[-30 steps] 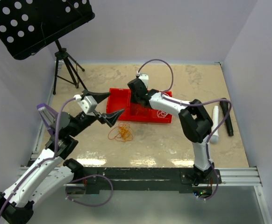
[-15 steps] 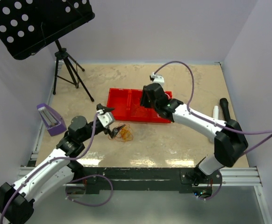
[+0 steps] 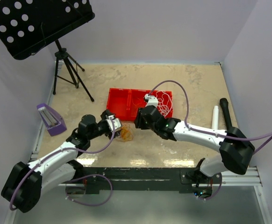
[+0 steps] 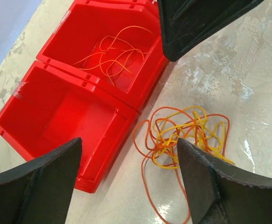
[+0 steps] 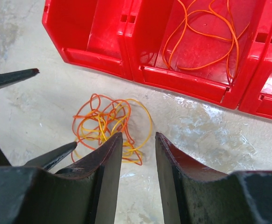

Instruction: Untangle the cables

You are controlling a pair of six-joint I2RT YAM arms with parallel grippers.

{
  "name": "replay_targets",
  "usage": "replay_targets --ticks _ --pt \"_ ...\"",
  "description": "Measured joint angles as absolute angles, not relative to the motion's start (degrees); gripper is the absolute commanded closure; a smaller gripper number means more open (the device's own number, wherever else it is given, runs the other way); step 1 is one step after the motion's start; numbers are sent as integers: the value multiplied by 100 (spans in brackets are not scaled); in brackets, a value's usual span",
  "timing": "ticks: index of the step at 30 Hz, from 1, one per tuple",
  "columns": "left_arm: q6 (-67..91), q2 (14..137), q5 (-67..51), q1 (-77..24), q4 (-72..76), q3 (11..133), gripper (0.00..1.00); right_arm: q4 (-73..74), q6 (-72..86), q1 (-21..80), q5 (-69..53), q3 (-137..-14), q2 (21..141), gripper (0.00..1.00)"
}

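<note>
A tangle of orange and yellow cables lies on the table just in front of the red tray. My left gripper is low at the tangle's left, open wide. The tangle lies by its right finger, with nothing between the jaws. My right gripper stands close on the tangle's right, open with a narrow gap. The tangle is just beyond its left fingertip. A loose orange cable lies in the tray's middle compartment, and a white cable in the right one.
The tray's left compartment holds nothing. A black music stand on a tripod stands at the back left. A purple holder sits at the left edge. A white cylinder and a black one lie at the right.
Both arms have come to the tangle. The left gripper dropped from a raised pose. The right gripper moved from over the tray to the table in front of it.
</note>
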State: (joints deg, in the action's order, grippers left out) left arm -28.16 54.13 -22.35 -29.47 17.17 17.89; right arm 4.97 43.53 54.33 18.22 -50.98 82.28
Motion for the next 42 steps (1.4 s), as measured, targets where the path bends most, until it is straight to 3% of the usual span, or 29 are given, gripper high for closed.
replay_targets --ticks 2,6,8,18,25,39,42 --pt "-2871 5505 -2331 -2906 1769 1813 25 429 4377 5433 1813 -5035 8167 62" --pt "-3229 5695 -2823 -2888 1476 1973 53 333 4403 5435 1782 -4930 8031 62" --pt "-3420 5760 -3030 -2888 1267 2038 60 318 4410 5435 1782 -4923 7990 62" --pt "-3905 6093 -3411 -2888 1009 2204 71 117 4351 5435 1640 -4875 7721 62" --pt "-3968 6099 -3406 -2888 1184 2241 100 75 4292 5437 1542 -4786 7644 62" --pt "-3658 5553 -3627 -2888 143 3232 99 -91 4042 5437 1441 -4582 7561 59" --pt "-3623 5406 -3728 -2891 -58 3330 79 -97 4010 5437 1439 -4576 7526 59"
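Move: The orange-yellow cable tangle lies close below the left hand's open fingers, about 4 cm to its right, 2 cm back and some 5 cm down. The middle of the red box is roughly 12 cm ahead of that hand and 12 cm to its right. The right gripper's tips hover some 11 cm to the left hand's right and 1 cm ahead. From the right hand the tangle lies about 7 cm left, 1 cm back and 6 cm below. The left hand dips about 2 cm towards the tangle while easing back and to the right, yawing some 15 degrees clockwise as its nearly wide-open fingers close fully, then lifts away by about 8 cm with the fingers shut and no cable seen between them. The right hand, empty and keeping its fingers partly open, rises a few centimetres beside the tangle and edges back slightly with a small tilt. ##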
